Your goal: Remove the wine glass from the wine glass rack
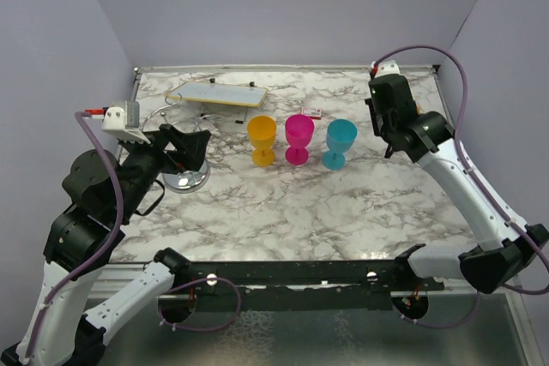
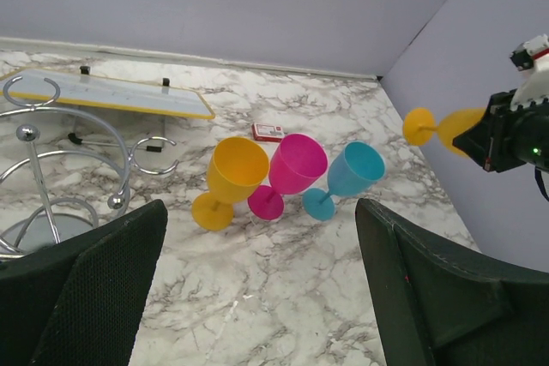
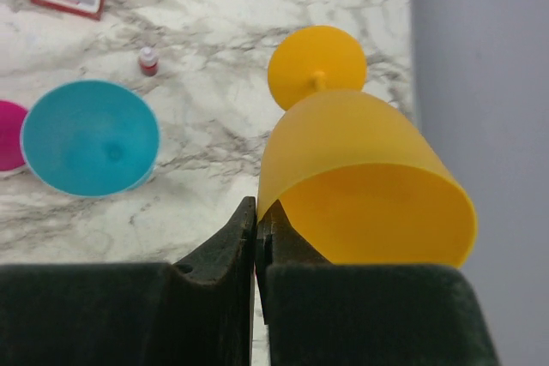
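Note:
My right gripper [image 3: 257,212] is shut on the rim of an orange wine glass [image 3: 360,169], one finger inside the bowl and one outside. The glass lies tilted in the air near the right wall, foot pointing away. It shows in the left wrist view as the orange wine glass [image 2: 437,129], sticking out from the right gripper [image 2: 493,139]. In the top view the right gripper [image 1: 384,130] hides it. The chrome wine glass rack [image 2: 51,160] stands at the left, its round base [image 1: 184,179] below my left gripper [image 1: 193,145]. The left gripper [image 2: 262,212] is open and holds nothing.
Three glasses stand in a row mid-table: orange [image 1: 262,139], magenta [image 1: 299,137], blue [image 1: 340,143]. A flat yellow-edged board [image 1: 219,92] lies at the back left. A small red-and-white card [image 1: 310,112] and a tiny white-capped red bottle [image 3: 148,61] lie behind the glasses.

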Available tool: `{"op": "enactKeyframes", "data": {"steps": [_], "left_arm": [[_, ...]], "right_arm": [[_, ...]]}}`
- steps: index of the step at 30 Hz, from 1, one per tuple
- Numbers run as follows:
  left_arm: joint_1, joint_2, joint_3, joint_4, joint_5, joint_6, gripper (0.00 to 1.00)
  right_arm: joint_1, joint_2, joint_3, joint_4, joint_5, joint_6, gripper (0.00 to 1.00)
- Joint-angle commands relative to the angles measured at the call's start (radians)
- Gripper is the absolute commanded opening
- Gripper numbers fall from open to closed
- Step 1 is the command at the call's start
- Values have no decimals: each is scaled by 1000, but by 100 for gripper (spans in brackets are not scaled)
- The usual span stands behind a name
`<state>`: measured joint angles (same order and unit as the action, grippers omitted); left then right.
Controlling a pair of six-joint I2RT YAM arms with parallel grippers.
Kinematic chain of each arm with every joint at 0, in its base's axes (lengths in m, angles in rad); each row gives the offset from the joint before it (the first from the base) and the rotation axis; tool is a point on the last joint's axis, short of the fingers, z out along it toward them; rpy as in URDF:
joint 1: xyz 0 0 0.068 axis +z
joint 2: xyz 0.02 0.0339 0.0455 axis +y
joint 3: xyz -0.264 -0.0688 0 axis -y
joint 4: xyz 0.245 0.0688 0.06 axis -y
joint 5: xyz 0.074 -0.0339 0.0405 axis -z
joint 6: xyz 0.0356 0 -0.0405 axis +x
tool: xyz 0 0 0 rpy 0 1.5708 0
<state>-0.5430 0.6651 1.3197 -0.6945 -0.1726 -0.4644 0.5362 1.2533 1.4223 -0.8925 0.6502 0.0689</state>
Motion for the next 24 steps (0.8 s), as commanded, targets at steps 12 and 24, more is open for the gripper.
{"op": "enactKeyframes", "data": {"steps": [12,24], "left_arm": [[5,0,-10,32,2,79,93],[5,31,-4,39,11,137,93]], "right_arm": [[-204,196,56,-164,-478,116,1],[-220,307,46,-176,-520,119,1]]}}
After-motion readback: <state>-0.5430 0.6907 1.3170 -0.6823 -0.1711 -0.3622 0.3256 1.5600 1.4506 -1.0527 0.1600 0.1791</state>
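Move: The right hand holds a yellow wine glass by its rim, some 26 cm above the table. The free spot it is being taken to is almost under the hand, about 3 cm ahead and 1 cm left. The standing blue glass is about 10 cm to the hand's left and 3 cm ahead, with the magenta glass some 20 cm left and 3 cm ahead, both roughly 19 cm below. From the left hand, that spot is about 42 cm right, 15 cm ahead and 39 cm below. The right hand, still pinching the yellow glass at its rim with shut fingers, sinks about 12 cm towards the bare marble on the blue glass's right, quickest at the start, easing about 2 cm left in the later part. As it goes down the wrist tips the fingers some 30 degrees further downward and rolls so that the hand's left side rises around 15 degrees, bringing the glass's foot down beside the blue glass's foot. ##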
